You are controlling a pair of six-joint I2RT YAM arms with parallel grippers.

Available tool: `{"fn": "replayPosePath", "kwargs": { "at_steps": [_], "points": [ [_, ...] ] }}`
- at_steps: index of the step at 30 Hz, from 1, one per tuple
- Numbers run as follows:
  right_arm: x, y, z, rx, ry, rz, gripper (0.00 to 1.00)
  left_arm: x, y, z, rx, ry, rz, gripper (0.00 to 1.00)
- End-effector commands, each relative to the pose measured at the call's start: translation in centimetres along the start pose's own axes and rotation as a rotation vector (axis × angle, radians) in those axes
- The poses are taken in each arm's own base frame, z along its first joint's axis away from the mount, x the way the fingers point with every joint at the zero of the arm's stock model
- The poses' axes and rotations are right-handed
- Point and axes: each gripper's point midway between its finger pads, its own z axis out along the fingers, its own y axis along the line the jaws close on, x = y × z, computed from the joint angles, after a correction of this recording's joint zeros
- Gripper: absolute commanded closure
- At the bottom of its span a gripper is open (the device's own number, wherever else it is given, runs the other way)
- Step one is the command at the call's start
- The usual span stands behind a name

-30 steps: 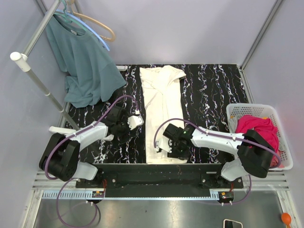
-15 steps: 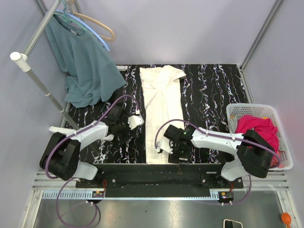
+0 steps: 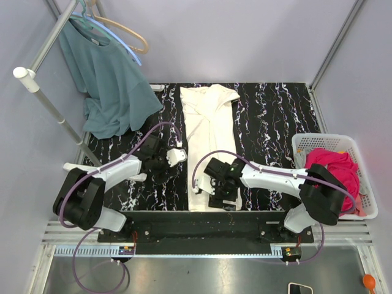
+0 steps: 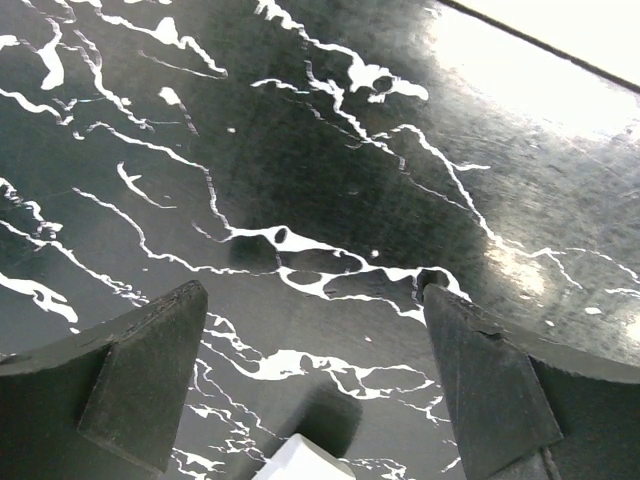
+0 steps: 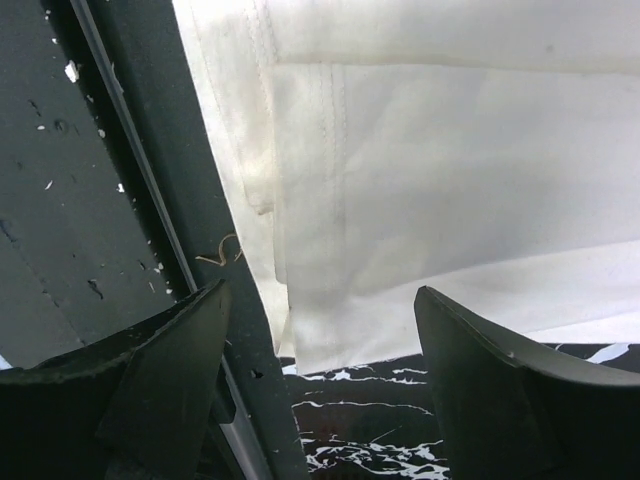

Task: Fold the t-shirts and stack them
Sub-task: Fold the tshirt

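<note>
The cream t-shirt lies in the middle of the black marbled table, folded lengthwise into a long strip. Its near hem corner fills the right wrist view. My right gripper hangs open just above that near end, with nothing between its fingers. My left gripper is open over bare table left of the strip, and a bright shirt edge shows beyond it. The pink t-shirt is bunched in the basket at the right.
A white basket stands at the table's right edge. A teal shirt hangs from a rack pole at the back left and drapes onto the table. The table's metal front rail runs beside the shirt's near hem.
My right gripper's jaws have spread wide apart and the gripper has shifted a little left over the shirt's near end. The left arm has barely moved.
</note>
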Motion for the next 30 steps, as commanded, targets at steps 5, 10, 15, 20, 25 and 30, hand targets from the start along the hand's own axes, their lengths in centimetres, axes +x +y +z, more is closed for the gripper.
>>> {"fn": "replayPosePath", "kwargs": {
  "at_steps": [5,10,15,20,25,30],
  "points": [
    [0.8,-0.1,0.4,0.033,0.009,-0.026,0.17,-3.5,-4.0,-2.2,0.088,-0.068,0.085,0.04],
    [2.1,0.2,0.0,0.041,0.030,-0.013,0.17,-5.6,-6.8,-2.6,0.151,-0.098,0.127,0.03],
    [3.8,0.5,0.0,0.062,0.054,-0.012,0.17,-6.6,-9.5,-2.5,0.236,-0.099,0.156,0.02],
    [4.6,-0.1,-1.1,0.121,0.050,-0.038,0.17,-7.1,-11.8,-2.3,0.307,-0.099,0.174,0.01],
    [5.2,-0.6,-2.0,0.175,0.036,-0.063,0.17,-7.5,-14.4,-2.2,0.396,-0.091,0.175,0.01],
    [6.0,-1.9,-2.7,0.255,0.048,-0.094,0.17,-7.4,-15.9,-2.0,0.444,-0.076,0.186,0.01]
  ]
}}
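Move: Back and to the right of the left hand, about 15 cm back, 12 cm right and 2 cm lower, is the folded tshirt's near left corner; the stand foot's end lies some 8 cm straight to this hand's left. From the right hand, hovering over the cloth near its front hem, the tshirt's near right corner is about 6 cm right, 2 cm back and 2 cm down; the near left corner is about 15 cm left and 3 cm back. Sweeping about 12 cm back and 10 cm right over bare table, the left hand closes in on the tshirt's near left corner, wide open, turning some 20 degrees clockwise while its fingers tip more upright. The open right hand shifts about 5 cm right towards the near right corner, dipping slightly, then rising about 2 cm as its fingertips tilt a little forward. Neither hand grips. ##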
